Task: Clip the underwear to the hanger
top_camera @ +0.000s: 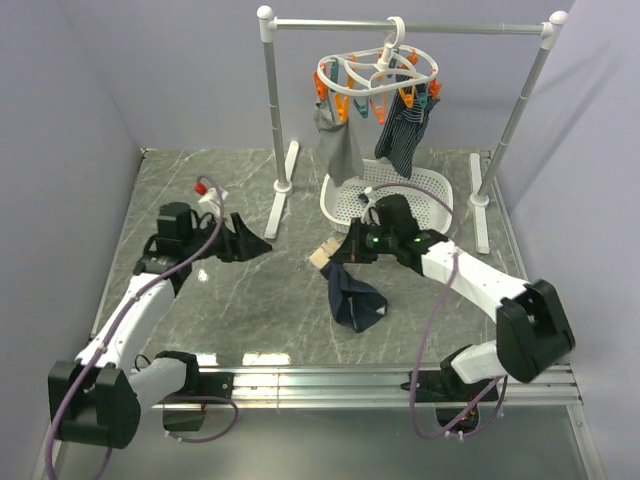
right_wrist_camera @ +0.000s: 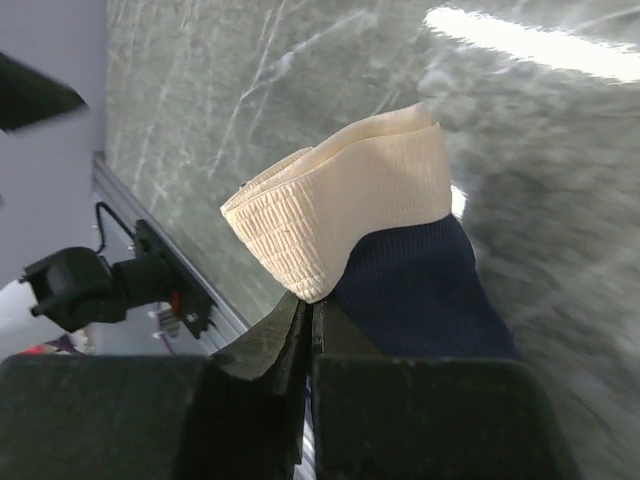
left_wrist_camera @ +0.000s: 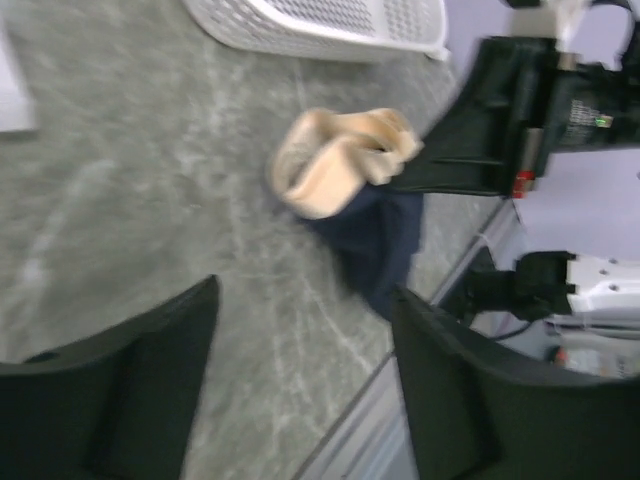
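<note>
The underwear [top_camera: 354, 298] has a beige waistband and a dark navy body. My right gripper [top_camera: 343, 252] is shut on it at the waistband, and the navy part hangs down to the table. In the right wrist view the jaws [right_wrist_camera: 312, 305] pinch the underwear [right_wrist_camera: 345, 215] where band meets navy cloth. My left gripper [top_camera: 252, 243] stands open to the left, apart from it. In the left wrist view its open fingers [left_wrist_camera: 470, 390] frame the bunched underwear [left_wrist_camera: 340, 165] ahead. The white round hanger [top_camera: 378, 70] with orange and teal pins hangs from the rail at the back.
A grey sock [top_camera: 340, 140] and a navy pinstriped cloth [top_camera: 402, 130] hang clipped on the hanger. A white basket [top_camera: 432, 192] sits under them, behind my right gripper. The grey rail stand [top_camera: 270, 110] has feet on both sides of the basket.
</note>
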{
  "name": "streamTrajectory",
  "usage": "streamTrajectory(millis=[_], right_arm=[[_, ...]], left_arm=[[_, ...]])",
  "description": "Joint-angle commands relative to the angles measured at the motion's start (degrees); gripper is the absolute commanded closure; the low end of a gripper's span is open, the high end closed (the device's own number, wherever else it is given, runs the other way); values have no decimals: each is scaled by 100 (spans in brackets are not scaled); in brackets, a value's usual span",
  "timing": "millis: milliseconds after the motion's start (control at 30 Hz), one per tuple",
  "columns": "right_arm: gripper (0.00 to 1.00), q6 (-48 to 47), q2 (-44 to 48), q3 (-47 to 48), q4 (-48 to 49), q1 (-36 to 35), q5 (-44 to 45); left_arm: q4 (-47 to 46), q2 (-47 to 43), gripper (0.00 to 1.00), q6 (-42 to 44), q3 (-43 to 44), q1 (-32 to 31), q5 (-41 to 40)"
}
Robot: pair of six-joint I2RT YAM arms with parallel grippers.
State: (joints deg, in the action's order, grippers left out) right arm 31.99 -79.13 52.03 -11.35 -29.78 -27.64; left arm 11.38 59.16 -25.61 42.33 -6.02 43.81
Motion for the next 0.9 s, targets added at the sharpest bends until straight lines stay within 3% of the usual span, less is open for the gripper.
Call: streamTrajectory(millis=[0,67,267,533,867], right_arm=[[100,791,-427,26,1126,-177,-286],[100,800,-602,105,1346,-212,-269],[100,783,-822,307,1522,-221,-242],[100,704,-858,387,1434,-230,-303],[100,642,-797,431,1417,-292,-374]], left_arm=[[-1504,271,31,-778,-233,-652,180],[-2179,577,36,-1252,-234,-1004,66],[-3009,1711,49,-2203,-6,-1646,-109],[-3176,2337,48,-2862,136,-1788,-584],[-3265,2644,50,-3073,249,-1911,-742]])
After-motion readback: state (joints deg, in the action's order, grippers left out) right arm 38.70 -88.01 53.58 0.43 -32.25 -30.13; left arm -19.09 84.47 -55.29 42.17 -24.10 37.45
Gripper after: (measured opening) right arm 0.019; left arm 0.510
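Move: The underwear's cream waistband, already held in the right fingers, stands about 16 cm to the left hand's right, 2 cm back and 5 cm below. The rack's left foot lies some 16 cm ahead and 4 cm right of the left hand; the basket about 15 cm ahead and 32 cm right, both some 17 cm down. From the right hand, the left gripper is about 19 cm left, 3 cm farther out and 5 cm higher. Left gripper sweeps about 11 cm right and down, half-closing around the waistband; right brings it 4 cm left. ##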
